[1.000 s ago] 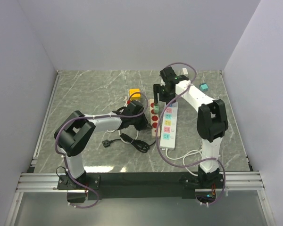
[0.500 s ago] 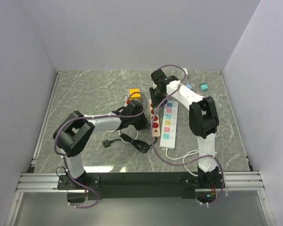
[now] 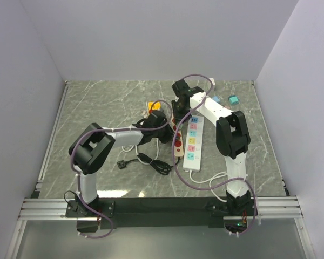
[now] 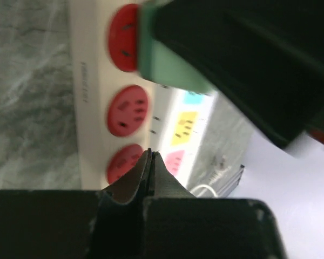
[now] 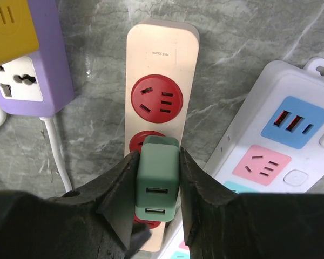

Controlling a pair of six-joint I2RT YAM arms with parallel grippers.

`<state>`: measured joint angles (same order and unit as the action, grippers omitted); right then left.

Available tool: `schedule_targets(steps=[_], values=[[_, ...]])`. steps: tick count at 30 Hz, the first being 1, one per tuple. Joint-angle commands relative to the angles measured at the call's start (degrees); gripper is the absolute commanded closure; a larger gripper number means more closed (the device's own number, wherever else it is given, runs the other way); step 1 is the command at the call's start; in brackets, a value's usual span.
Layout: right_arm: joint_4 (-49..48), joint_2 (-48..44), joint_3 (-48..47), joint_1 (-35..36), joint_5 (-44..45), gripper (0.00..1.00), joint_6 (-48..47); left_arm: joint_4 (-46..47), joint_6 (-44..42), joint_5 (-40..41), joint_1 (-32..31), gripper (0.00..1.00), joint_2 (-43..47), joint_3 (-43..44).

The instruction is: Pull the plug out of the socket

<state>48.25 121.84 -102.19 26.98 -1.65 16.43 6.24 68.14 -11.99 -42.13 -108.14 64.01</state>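
Note:
A green plug [image 5: 157,178] with two USB slots sits in the second red socket of a cream power strip [image 5: 162,48]. My right gripper [image 5: 156,162] is shut on it, one finger pressed on each side. The top view puts this gripper [image 3: 176,116] over the strip's far end. The first red socket [image 5: 156,101] is free. My left gripper [image 4: 151,155] is shut with nothing in it, its tips low over the near red sockets of the cream strip [image 4: 89,108]. In its view the green plug [image 4: 167,59] sits just ahead.
A white power strip [image 3: 193,140] with coloured sockets lies right beside the cream one. A purple and yellow adapter [image 3: 154,106] lies to the left. A black cable [image 3: 151,162] coils near the left arm. A teal block [image 3: 233,100] sits at the back right.
My right gripper came down over the cream strip and closed on the green plug. The left arm shifted slightly toward the strip, its gripper still shut.

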Motion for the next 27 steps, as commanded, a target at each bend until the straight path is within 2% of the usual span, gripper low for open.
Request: schedule_targets(steps=[1,9,14,20,23,26,27], values=[[-1.3,-1.0,2.6,1.0,-0.3,1.0,1.1,1.7,1.2,-2.1,0.1,1.0,-4.3,2.1],[1.1,-5.0,-1.7,0.9,-2.0,1.0,3.5,-3.1,0.9,-1.0,0.4,1.0,-10.1,-1.8],[3.6,-8.5,-4.6,0.4,-0.2,1.0,6.6,-1.4,2.4,-2.2,1.0,1.0,-12.0,-6.3],[3.3,-12.2,-4.9,-1.7,-1.4,1.0,9.6,-3.3,0.4,-2.2,1.4,1.0,-13.4,-6.4],[3.7,-12.5,-5.2,-4.5,3.2,1.0,12.7,-2.3,0.0,-2.2,1.3,1.0,-12.0,-6.7],[-2.9,-16.4,3.7,-12.4,1.9,1.0,19.6,-3.2,-2.1,-0.7,0.7,1.0,-8.5,-5.2],[-5.0,-17.3,6.3,-14.9,-1.3,1.0,21.9,-4.1,-3.7,-0.1,0.3,1.0,-6.3,-4.4]])
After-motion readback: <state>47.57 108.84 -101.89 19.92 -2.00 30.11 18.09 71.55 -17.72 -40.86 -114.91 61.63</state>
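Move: The green plug is already between the right fingers, about 1 cm below the hand point, still in a far socket of the beige red-socket strip. The white power strip's middle lies about 8 cm right and 8 back of the right hand, the yellow plug some 11 left and 9 ahead. From the shut left fingers, the beige strip's middle is about 2 cm ahead, 2 right and 5 down; the green plug about 6 ahead, 3 right. The green plug, still pinched, stays almost still at first while the shut left fingers sink about 3 cm onto the beige strip and seem to bear down on it; then the right hand draws it straight up out of the socket, fast, some 10 cm. Near the top it swings right and a little forward, turning about 20 degrees clockwise. ##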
